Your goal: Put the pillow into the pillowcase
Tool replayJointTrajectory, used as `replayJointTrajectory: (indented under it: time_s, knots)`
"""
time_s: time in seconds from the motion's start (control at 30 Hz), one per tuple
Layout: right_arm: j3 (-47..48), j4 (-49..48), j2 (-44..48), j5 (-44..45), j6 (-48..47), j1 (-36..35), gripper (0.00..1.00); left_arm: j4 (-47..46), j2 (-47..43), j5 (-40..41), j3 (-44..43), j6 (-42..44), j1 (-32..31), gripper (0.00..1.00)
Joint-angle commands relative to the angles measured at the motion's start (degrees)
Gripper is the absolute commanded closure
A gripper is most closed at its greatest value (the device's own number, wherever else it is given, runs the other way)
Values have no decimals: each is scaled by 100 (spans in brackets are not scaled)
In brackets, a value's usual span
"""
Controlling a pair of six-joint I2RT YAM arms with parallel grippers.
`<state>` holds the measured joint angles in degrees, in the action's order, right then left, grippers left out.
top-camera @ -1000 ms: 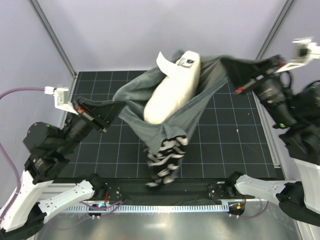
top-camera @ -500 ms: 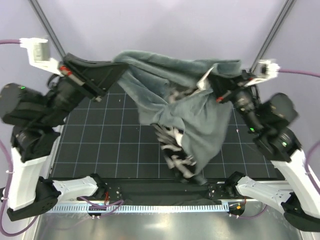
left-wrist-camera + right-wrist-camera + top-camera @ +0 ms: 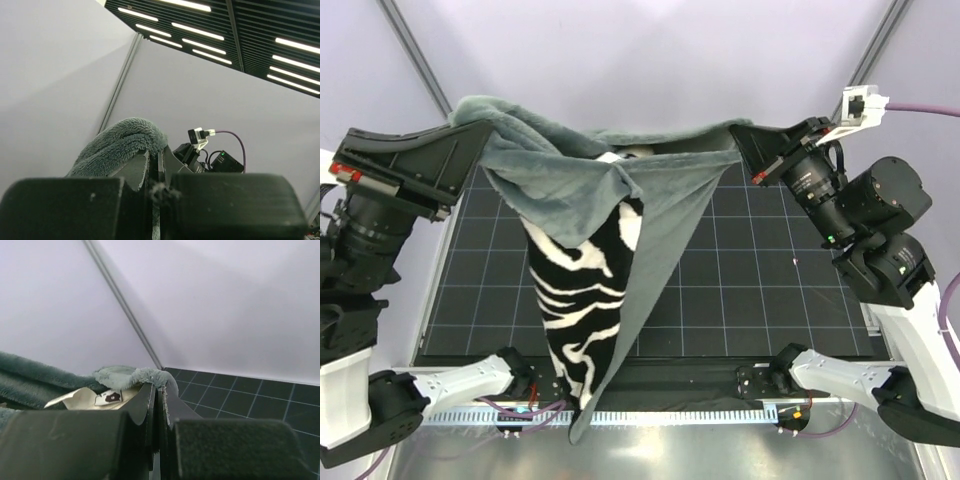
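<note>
The pillowcase [image 3: 660,190] hangs stretched in the air between my two grippers, grey plush on top and its zebra side [image 3: 578,300] drooping down to the table's front edge. My left gripper [image 3: 480,142] is shut on the upper left edge of the pillowcase [image 3: 120,147], the fabric draped over its fingertips. My right gripper [image 3: 740,137] is shut on the upper right edge [image 3: 142,375]. The pillow [image 3: 637,153] is almost wholly hidden inside. Only a cream sliver shows at the open top, and its cream surface with a label [image 3: 75,397] shows in the right wrist view.
The black gridded mat [image 3: 770,270] lies below the hanging fabric. Slanted frame posts [image 3: 415,55] [image 3: 875,50] rise at the back corners, with a purple backdrop behind. A metal strip [image 3: 720,450] runs along the near edge. The right arm's camera [image 3: 197,135] shows beyond the left gripper's fingers.
The right arm has dipped a little and the left has swung up, lifting the pillowcase's upper left edge. The cream surface, which lay exposed, is now mostly hidden, and the case now hangs long with the zebra side out.
</note>
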<state>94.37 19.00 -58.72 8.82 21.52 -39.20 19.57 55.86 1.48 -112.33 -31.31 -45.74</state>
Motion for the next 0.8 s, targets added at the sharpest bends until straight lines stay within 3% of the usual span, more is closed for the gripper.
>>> replayJointTrajectory:
  time_s: [0.0, 0.13, 0.43, 0.57, 0.67, 0.77]
  knots:
    - [310, 269, 10, 893, -148, 44, 96, -797, 223, -15, 18, -225, 12, 100]
    - [932, 279, -34, 920, -349, 53, 96, -1016, 618, -480, 124, -586, 12, 100]
    - [3173, 429, -456, 1297, -1377, 53, 96, -1763, 1304, -728, 423, -1526, 12, 100]
    - [3439, 306, -684, 1132, -1431, 53, 96, -1904, 1796, -719, 134, -1624, 12, 100]
    - [3474, 375, -965, 727, -1212, 62, 96, -1738, 1771, -263, 1, -1292, 30, 99]
    - [3037, 219, -1098, 376, -940, 53, 96, -1273, 1429, 904, 71, -1167, 152, 100]
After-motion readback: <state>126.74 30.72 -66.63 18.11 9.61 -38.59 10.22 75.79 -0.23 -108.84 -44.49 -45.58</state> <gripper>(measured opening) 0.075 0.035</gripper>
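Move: Both hands already pinch opposite sides of the pillowcase mouth, roughly 27 cm apart. The pillow's tagged end sits in the mouth, about 15 cm right of the left hand, 13 cm ahead and 16 cm lower; from the right hand it is some 13 cm left, 2 cm ahead and 4 cm down. The striped panel hangs around 35 cm below the left hand, 8 cm right and 8 cm forward. Keeping their pinch on the case's rim, both hands carry the hanging bundle to the right: the left about 14 cm, with some 12 cm forward and a steady sinking, fingers tipping downward. The right goes 8 cm right while lifting 12 cm and drawing slightly back, its fingers tilting up and turning clockwise. ##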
